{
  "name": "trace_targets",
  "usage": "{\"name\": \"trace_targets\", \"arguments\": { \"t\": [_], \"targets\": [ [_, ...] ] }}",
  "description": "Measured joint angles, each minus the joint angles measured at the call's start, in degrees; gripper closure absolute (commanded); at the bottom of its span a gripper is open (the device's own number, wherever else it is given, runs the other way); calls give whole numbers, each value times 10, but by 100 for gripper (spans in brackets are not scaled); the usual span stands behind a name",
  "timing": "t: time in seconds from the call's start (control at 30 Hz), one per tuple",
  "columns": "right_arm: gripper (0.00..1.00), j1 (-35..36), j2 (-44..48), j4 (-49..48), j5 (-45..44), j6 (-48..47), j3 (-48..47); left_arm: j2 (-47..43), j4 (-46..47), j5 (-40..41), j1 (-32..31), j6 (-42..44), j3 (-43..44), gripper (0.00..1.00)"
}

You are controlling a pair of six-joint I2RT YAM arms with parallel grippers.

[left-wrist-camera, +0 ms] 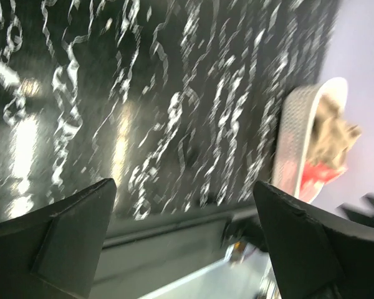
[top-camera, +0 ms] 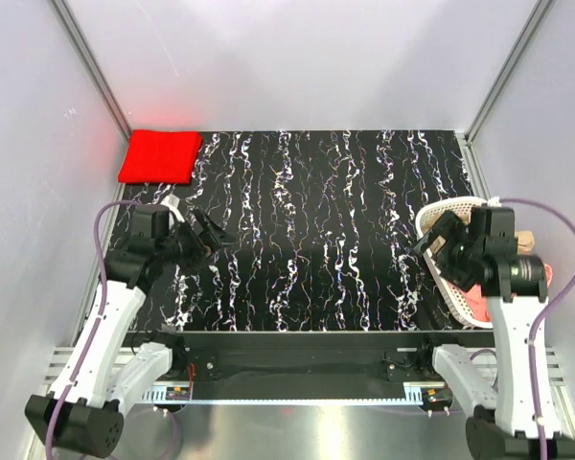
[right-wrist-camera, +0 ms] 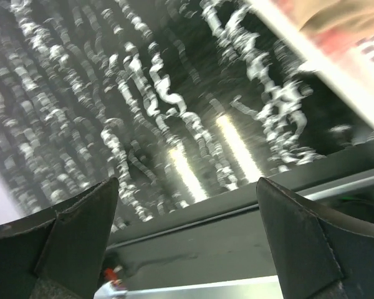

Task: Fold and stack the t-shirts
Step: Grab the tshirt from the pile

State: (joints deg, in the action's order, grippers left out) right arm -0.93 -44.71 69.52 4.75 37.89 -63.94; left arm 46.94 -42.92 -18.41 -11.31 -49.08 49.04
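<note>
A bright red t-shirt (top-camera: pixel 160 156) lies folded flat at the mat's back left corner. A tan t-shirt (top-camera: pixel 528 238) and a salmon-pink t-shirt (top-camera: pixel 473 303) sit crumpled in the white basket (top-camera: pixel 441 209) at the right edge. The left wrist view shows the same tan shirt (left-wrist-camera: pixel 331 132) and pink shirt (left-wrist-camera: pixel 314 175) in the basket (left-wrist-camera: pixel 297 140). My left gripper (top-camera: pixel 206 233) hovers open over the mat's left side, holding nothing (left-wrist-camera: pixel 186 240). My right gripper (top-camera: pixel 429 245) hangs open and empty beside the basket's near rim (right-wrist-camera: pixel 187 240).
The black mat with white streaks (top-camera: pixel 316 230) covers the table. White walls with metal posts close in the left, right and back. The table's front rail (top-camera: pixel 297 369) runs between the arm bases.
</note>
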Motion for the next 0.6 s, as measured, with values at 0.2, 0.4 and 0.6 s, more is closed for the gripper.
{"name": "trace_targets", "arguments": {
  "t": [0.2,0.4,0.6],
  "targets": [
    [0,0,-131,33,-29,-65,-124,-12,-24,-90,53,37,-5,1],
    [5,-12,-290,7,-129,-81,-200,-43,-28,-125,55,59,-6,1],
    [1,-75,-445,-47,-218,-88,-209,-78,-45,-129,55,83,-7,15]
  ]
}}
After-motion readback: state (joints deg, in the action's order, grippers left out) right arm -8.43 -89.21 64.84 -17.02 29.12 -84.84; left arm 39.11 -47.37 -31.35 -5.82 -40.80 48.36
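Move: The beige t-shirt in the white basket is my right hand's aim: about 13 cm ahead, 14 cm to the right and some 17 cm below it. The basket's middle is roughly 8 cm ahead of that hand and 19 cm to its right, with the pink t-shirt about 3 cm ahead and 20 cm to the right, both around 20 cm down. From my left hand the beige t-shirt lies some 62 cm to the right, 9 cm ahead and 15 cm lower. I swing my open right hand fast out towards the beige t-shirt, about 13 cm forward and nearly as far right, rising slightly at first and then sinking to end 5 cm lower over the basket. On the way I tip the fingers some 20 degrees further down and drop the hand's left side as much. My left hand, also open, draws back about 4 cm and rises 2 cm. ##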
